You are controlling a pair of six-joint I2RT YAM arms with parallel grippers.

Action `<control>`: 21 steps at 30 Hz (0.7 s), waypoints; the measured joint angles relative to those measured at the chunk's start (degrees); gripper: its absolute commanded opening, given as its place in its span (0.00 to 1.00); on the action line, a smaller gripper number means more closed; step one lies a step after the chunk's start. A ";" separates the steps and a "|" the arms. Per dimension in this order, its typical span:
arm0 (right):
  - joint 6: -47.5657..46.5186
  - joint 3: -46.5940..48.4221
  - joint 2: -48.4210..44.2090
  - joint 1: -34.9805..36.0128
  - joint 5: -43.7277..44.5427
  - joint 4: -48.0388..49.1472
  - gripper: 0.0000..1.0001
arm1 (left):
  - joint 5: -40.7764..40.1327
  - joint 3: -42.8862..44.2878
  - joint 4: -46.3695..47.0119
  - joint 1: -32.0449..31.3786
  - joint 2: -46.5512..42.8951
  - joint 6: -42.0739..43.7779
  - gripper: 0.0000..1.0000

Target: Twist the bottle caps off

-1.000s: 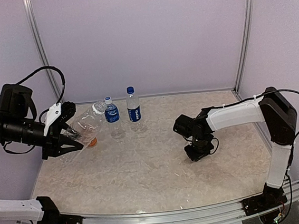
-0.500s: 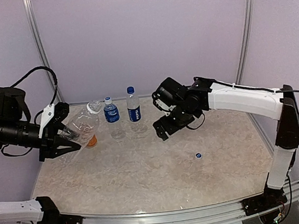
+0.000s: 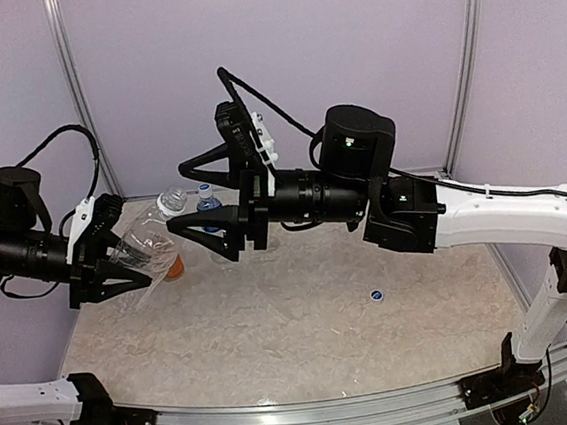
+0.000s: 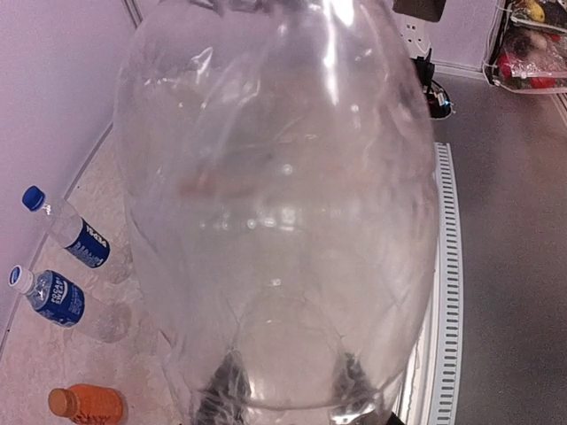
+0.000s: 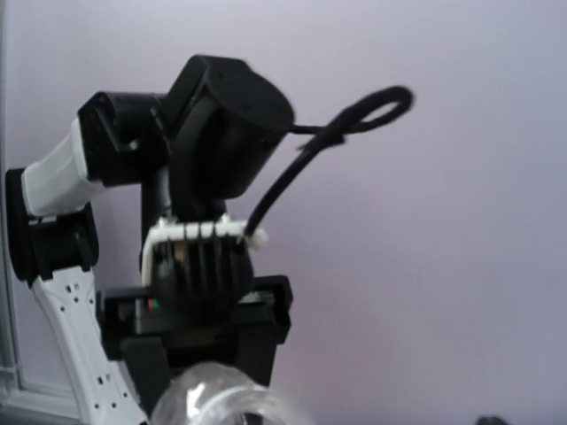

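My left gripper (image 3: pixel 136 249) is shut on the base of the small clear unlabelled bottle (image 3: pixel 153 237) and holds it tilted above the table's left side, neck towards the right. That bottle fills the left wrist view (image 4: pixel 283 204). My right gripper (image 3: pixel 176 199) is open wide, a finger on each side of the neck, not touching. The open mouth (image 5: pixel 221 403) shows no cap. A blue cap (image 3: pixel 376 295) lies loose on the table. Two labelled bottles (image 4: pixel 75 239) (image 4: pixel 58 298) stand capped in blue. The orange bottle (image 4: pixel 89 405) keeps its orange-brown cap.
The right arm (image 3: pixel 361 180) stretches high across the middle and hides one labelled bottle in the top view. The other labelled bottle (image 3: pixel 208 205) shows between the right fingers. The back wall and metal corner posts (image 3: pixel 75 82) bound the table.
My right arm rose from the table's right side and swung left to the held bottle's neck, jaws open. A blue cap stayed on the table where it had been. The left arm barely moved.
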 measured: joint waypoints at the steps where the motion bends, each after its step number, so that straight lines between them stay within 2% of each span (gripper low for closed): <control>1: 0.24 0.24 1.31 -0.04 -0.98 1.27 0.76 | 0.11 -0.02 0.00 0.00 0.00 0.00 0.26; 3: 0.70 1.70 4.04 -0.02 -2.40 2.38 0.71 | 0.31 0.00 0.04 0.00 0.04 0.02 0.26; 9: 2.64 5.90 7.65 -0.02 -5.22 1.86 0.43 | 0.31 -0.02 0.98 0.02 0.13 0.02 0.26; 13: 3.69 6.36 7.63 0.00 -6.47 2.05 0.38 | 0.33 -0.02 1.36 -0.02 0.26 0.28 0.26; 16: 4.22 6.38 7.63 -0.17 -7.23 2.40 0.32 | 0.26 -0.04 1.25 -0.02 0.48 0.28 0.26; 20: 5.62 6.51 7.58 -0.26 -8.61 2.78 0.00 | 0.04 -0.09 1.33 -0.04 0.48 0.98 0.26; 21: 5.99 6.58 7.56 -0.26 -8.70 2.82 0.00 | 0.28 -0.09 1.51 -0.09 0.44 1.16 0.26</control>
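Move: The open bottle's bare neck stands about 3 cm to the left of the right hand and 1 cm below, level with it fore and aft. From the left hand, which still grips the bottle, the neck is roughly 9 cm right, 3 cm forward and 6 cm up. The blue-labelled bottle is some 28 cm ahead of the right hand, 5 cm left; the orange bottle about 24 cm ahead, 17 cm left, both some 38 cm lower. The right hand slides about 3 cm left over the bare neck, its wide-open fingers closing around it. ##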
